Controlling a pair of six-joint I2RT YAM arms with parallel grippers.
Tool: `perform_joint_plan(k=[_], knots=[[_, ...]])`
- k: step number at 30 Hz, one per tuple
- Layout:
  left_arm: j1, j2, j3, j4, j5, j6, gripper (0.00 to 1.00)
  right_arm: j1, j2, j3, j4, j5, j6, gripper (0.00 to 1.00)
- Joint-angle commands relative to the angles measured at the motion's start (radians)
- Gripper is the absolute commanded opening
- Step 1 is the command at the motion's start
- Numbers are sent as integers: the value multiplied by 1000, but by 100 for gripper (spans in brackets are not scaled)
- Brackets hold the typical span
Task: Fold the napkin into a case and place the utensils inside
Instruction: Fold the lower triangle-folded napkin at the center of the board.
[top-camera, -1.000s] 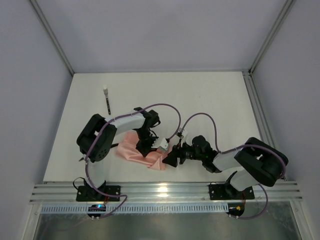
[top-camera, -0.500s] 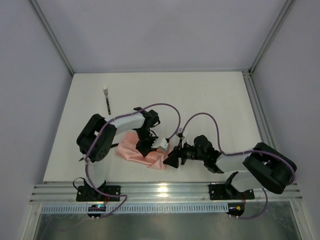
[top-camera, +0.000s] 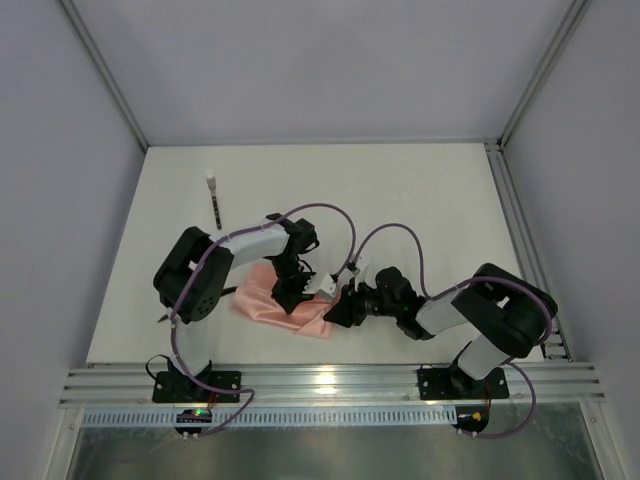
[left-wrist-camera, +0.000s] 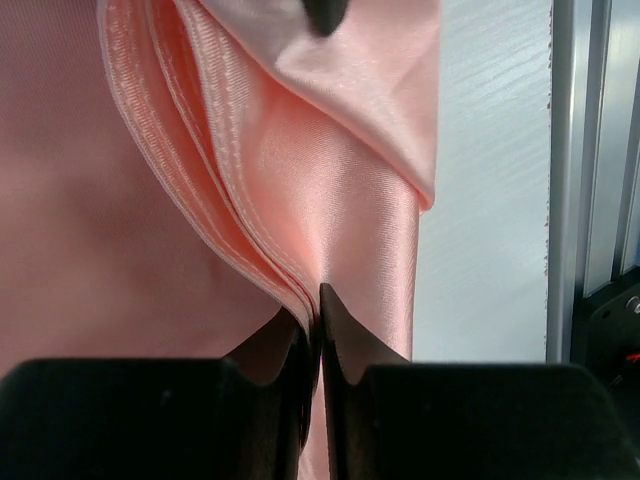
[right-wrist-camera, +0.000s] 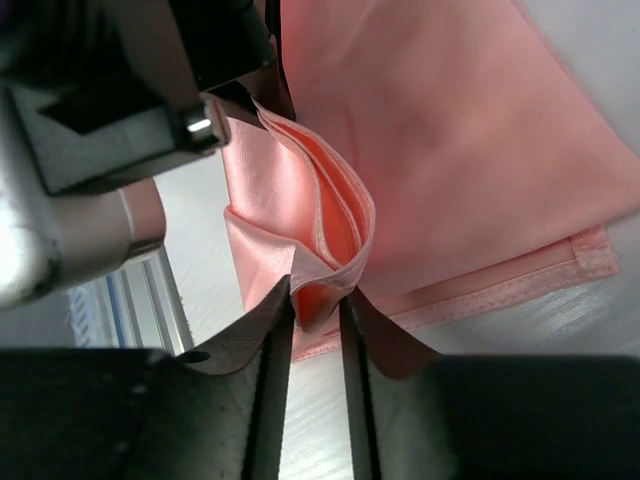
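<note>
The salmon-pink napkin (top-camera: 262, 300) lies partly folded near the table's front edge, between both arms. My left gripper (top-camera: 291, 291) is shut on a stack of its hemmed layers (left-wrist-camera: 318, 298) and holds them up off the flat sheet (left-wrist-camera: 100, 230). My right gripper (top-camera: 337, 309) faces it from the right. Its jaws stand a narrow gap apart (right-wrist-camera: 318, 292) on either side of a puffed fold of the napkin (right-wrist-camera: 335, 215), which brushes both fingertips. One black utensil (top-camera: 215, 205) with a white end lies far back on the left. No finished case shows.
The white table (top-camera: 420, 200) runs to an aluminium rail (top-camera: 330, 380) just in front of the napkin, also seen at the right of the left wrist view (left-wrist-camera: 590, 150). Purple cables (top-camera: 400, 235) arch over both wrists. The left gripper's body (right-wrist-camera: 110, 110) sits close above the right fingers.
The right gripper's jaws have narrowed around the napkin fold, and the right arm has edged left toward it. The left gripper keeps its grip in place.
</note>
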Motion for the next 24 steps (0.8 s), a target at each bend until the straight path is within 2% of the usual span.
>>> perform_joint_plan(k=[1,4,6,7,10,17,21,24], knots=[[-9,28,-7,27,-11,19,11,-2,3,42,71,23,52,26],[-11,30,-3,32,-11,9,12,-11,18,55,16,31,81,11],[-9,25,2,33,-10,-4,20,-25,37,51,11,28,130,4],[-8,23,5,32,-7,-12,27,-31,47,48,10,26,147,4],[29,7,20,9,13,-15,33,-60,92,22,33,14,202,4],[187,-18,43,-59,73,-4,37,-92,147,-27,133,-13,261,4],[285,-33,88,-106,174,-14,40,-92,147,-24,134,-17,262,4],[337,-58,76,-79,132,-32,41,-92,136,-20,123,-20,261,4]])
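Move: The stacked edges of the napkin's fold stand up as a ridge between the right fingertips, about 1 cm ahead, 1 cm to the left and 1 cm below; the napkin's near right corner lies some 5 cm back and 1 cm left. The left fingers still pinch the same edges; their left end lies roughly 4 cm ahead and 10 cm left of that hand, slightly below. The black knife's middle is about 20 cm left, level with it. The right fingers shut on the right end of the ridge and keep it pinched, going about 2 cm down towards the board and a little forward and right while the hand tilts some 15 degrees. The left hand opens part way to let go of the edges, then after a brief stay swings forward and left, about 5 cm each way, over the napkin towards the edges' left end, rising some 2 cm and turning about 20 degrees counter-clockwise, fingers still apart. ##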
